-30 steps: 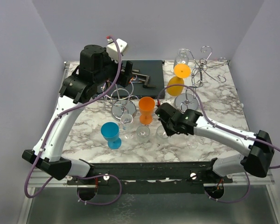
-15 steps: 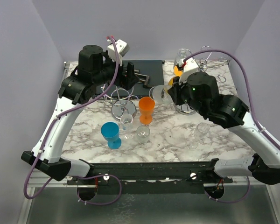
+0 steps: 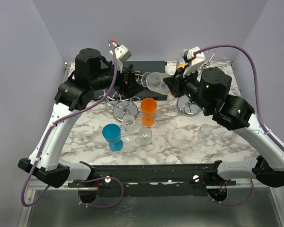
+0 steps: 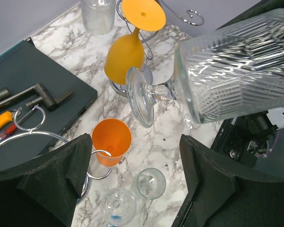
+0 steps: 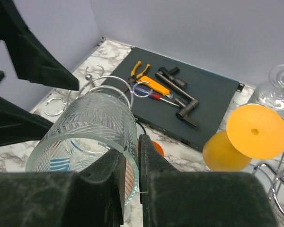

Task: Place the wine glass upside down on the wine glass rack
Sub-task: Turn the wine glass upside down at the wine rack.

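A clear ribbed wine glass point(image 3: 154, 80) hangs on its side in the air, its foot point(image 4: 138, 97) pointing toward my left arm. My right gripper point(image 5: 131, 165) is shut on the rim of the bowl point(image 5: 85, 137), one finger inside and one outside. Just to the left of the glass, my left gripper point(image 3: 132, 78) stands open above the table, its fingers point(image 4: 61, 175) holding nothing. One chrome wine glass rack point(image 3: 120, 101) stands below the left gripper. A second rack point(image 3: 199, 75) at the back right carries an upside-down yellow glass point(image 3: 182, 78).
An orange cup point(image 3: 148, 111), a blue cup point(image 3: 112, 136) and small clear glasses point(image 3: 145, 135) stand in the middle of the marble table. Another clear glass point(image 3: 203, 132) is at the right. A dark tool tray point(image 3: 151, 71) lies at the back.
My right arm has risen from the front middle of the table and swung back, carrying the clear glass up beside the left gripper. The left arm shifted slightly.
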`<act>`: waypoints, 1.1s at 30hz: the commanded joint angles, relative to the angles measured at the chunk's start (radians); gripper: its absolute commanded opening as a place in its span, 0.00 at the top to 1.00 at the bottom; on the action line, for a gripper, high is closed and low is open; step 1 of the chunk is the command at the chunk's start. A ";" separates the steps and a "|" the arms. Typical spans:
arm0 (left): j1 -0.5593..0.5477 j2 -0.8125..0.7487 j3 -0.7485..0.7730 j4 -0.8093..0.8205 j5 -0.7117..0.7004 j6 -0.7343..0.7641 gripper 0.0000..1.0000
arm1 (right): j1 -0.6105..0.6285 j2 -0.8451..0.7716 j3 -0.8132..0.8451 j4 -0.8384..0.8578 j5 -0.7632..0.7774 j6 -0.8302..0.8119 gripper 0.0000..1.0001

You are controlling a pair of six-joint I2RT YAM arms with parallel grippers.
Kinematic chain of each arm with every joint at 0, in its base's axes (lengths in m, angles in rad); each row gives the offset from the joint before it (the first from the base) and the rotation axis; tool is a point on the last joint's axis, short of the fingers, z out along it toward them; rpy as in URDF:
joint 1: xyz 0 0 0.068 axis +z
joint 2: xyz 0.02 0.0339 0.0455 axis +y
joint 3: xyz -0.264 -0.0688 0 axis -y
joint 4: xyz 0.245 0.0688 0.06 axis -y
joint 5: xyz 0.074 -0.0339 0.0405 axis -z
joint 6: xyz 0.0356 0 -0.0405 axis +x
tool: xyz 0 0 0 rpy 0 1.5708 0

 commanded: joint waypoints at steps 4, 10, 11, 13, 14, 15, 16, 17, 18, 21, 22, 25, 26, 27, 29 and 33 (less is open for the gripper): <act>0.002 0.048 0.004 -0.024 0.066 0.021 0.21 | 0.005 -0.037 -0.023 0.185 -0.123 0.024 0.99; 0.002 0.062 0.023 -0.024 0.073 0.027 0.27 | 0.004 -0.060 -0.081 0.236 -0.221 0.047 0.99; 0.002 0.064 0.029 -0.024 0.076 0.026 0.28 | 0.005 -0.060 -0.088 0.241 -0.233 0.052 0.99; 0.002 0.066 0.039 -0.024 0.089 0.020 0.34 | 0.005 -0.060 -0.103 0.257 -0.252 0.061 1.00; 0.002 0.067 0.041 -0.024 0.099 0.019 0.41 | 0.005 -0.062 -0.113 0.267 -0.262 0.066 0.99; 0.002 0.066 0.044 -0.024 0.109 0.020 0.50 | 0.004 -0.064 -0.121 0.277 -0.273 0.072 0.99; 0.002 0.066 0.046 -0.024 0.121 0.021 0.64 | 0.005 -0.066 -0.133 0.290 -0.278 0.078 0.99; 0.002 0.065 0.049 -0.024 0.128 0.024 0.78 | 0.004 -0.067 -0.145 0.300 -0.287 0.082 1.00; 0.002 0.064 0.051 -0.024 0.131 0.027 0.86 | 0.004 -0.066 -0.154 0.307 -0.297 0.084 1.00; 0.002 0.061 0.062 -0.024 0.127 0.052 1.00 | 0.004 -0.058 -0.169 0.308 -0.311 0.088 0.99; 0.002 0.060 0.066 -0.023 0.120 0.071 1.00 | 0.005 -0.056 -0.171 0.305 -0.317 0.088 1.00; 0.002 0.058 0.081 -0.024 0.091 0.131 1.00 | 0.004 -0.055 -0.175 0.283 -0.318 0.088 0.83; 0.002 0.058 0.088 -0.024 0.077 0.158 1.00 | 0.004 -0.058 -0.177 0.276 -0.317 0.088 0.74; 0.002 0.058 0.096 -0.024 0.068 0.187 1.00 | 0.004 -0.065 -0.182 0.264 -0.308 0.091 0.67; 0.002 0.062 0.118 -0.022 0.052 0.241 1.00 | 0.004 -0.091 -0.204 0.256 -0.308 0.103 0.47; 0.002 0.075 0.171 -0.015 0.031 0.372 1.00 | 0.004 -0.129 -0.224 0.178 -0.307 0.113 0.22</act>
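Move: Some 6 cm to the right of the open left hand, about 2 cm forward and 2 cm below, is the foot of the wine glass. The right hand holds that glass by its rim, with the foot about 9 cm to its left, 4 cm ahead and 3 cm below. Far beneath the left hand, roughly 34 cm, stand the orange goblet, 10 cm ahead and 6 cm right, and a clear glass, level and 5 cm right. The hanging yellow goblet is about 12 cm ahead of the right hand, 5 cm right and 10 cm lower. Passing the glass across, the right hand carries it about 4 cm left and slightly back, turning some 10 degrees counter-clockwise, while the left sinks about 2.5 cm with open fingers, then shuts them on the edge of the foot. With the foot pinched, the left rises some 2 cm; the right opens, lets go of the rim and starts drawing back and down. ##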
